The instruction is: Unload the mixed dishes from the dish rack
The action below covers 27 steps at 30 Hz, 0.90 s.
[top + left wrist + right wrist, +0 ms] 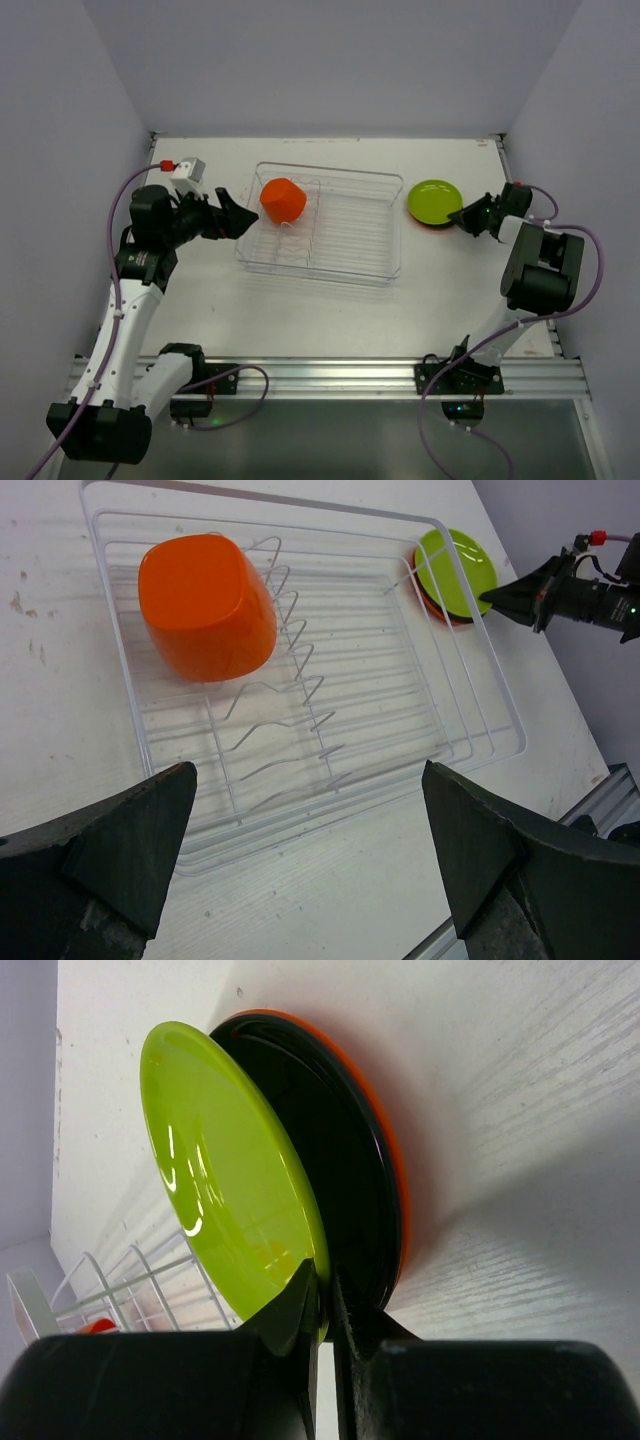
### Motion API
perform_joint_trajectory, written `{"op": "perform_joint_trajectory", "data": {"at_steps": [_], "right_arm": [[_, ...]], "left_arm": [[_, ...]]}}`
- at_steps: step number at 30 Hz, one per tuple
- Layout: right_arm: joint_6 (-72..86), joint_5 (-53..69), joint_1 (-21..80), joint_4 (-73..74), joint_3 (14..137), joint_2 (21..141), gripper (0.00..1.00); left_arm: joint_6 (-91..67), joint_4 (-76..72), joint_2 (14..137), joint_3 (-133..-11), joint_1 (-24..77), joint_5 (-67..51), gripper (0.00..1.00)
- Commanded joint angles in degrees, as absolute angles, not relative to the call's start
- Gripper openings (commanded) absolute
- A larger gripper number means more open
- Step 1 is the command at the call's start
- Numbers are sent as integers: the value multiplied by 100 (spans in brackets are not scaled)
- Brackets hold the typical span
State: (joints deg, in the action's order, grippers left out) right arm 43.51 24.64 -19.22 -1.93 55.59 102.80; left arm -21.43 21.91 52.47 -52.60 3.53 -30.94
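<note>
The orange faceted cup (283, 200) (205, 605) lies mouth-down in the left end of the clear dish rack (320, 275) (497, 705). My left gripper (245, 222) (310, 820) is open just left of the rack, pointing at the cup, with nothing between its jaws. Right of the rack, my right gripper (462, 218) (327, 1285) is shut on the rim of the lime-green plate (434, 200) (225, 1190). That plate tilts up off the black plate (330, 1160), which rests on the orange plate (388, 1150) on the table.
The rack's wire dividers (290, 680) stand beside the cup. The plate stack lies close to the rack's right end (400, 215). The table's right edge (520, 200) runs just behind my right arm.
</note>
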Motion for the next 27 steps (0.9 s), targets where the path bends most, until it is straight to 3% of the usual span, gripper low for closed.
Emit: {"op": "perform_joint_trajectory", "data": {"at_steps": [1,12,18,27], "right_arm": [[4359,2540,-1960,-176,5757,10204,7],[4280,2470,-1960,-79,5713,10116,24],[4228,2513,-1969,-44,5678,10020,28],[4122,2558,-1986,272,5704,9817,49]], "left_arm": [[-2021,2092,5150,-5273,396,-3173,100],[-2021,2092,5142,-5273,396,-3164,100],[-2039,2074,5133,-5238,396,-3190,100],[-2057,2057,5089,-5229,396,-3226,100]]}}
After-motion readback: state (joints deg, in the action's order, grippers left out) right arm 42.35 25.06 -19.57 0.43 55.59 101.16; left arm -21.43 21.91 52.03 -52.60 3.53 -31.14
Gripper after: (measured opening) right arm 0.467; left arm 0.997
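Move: The green plate, gripped by its near right rim and tilted over the stack, has its middle about 4 cm ahead of the right hand and 5 cm to its left. Under it lie the black plate and the orange plate, their middles some 3 cm ahead, 5 cm left and 2 to 3 cm below. The dish rack's middle is about 33 cm left and 1 cm back. From the left hand the green plate lies roughly 18 cm ahead, 45 cm right and 24 cm lower. The green plate's rim is let go: the right fingers, shut on it, open to just under half while the hand all but stays put. It eases less than 1 cm back and down, then begins to rise, about 1 cm by the end, the wrist holding its slant and the fingers still astride the rim. ##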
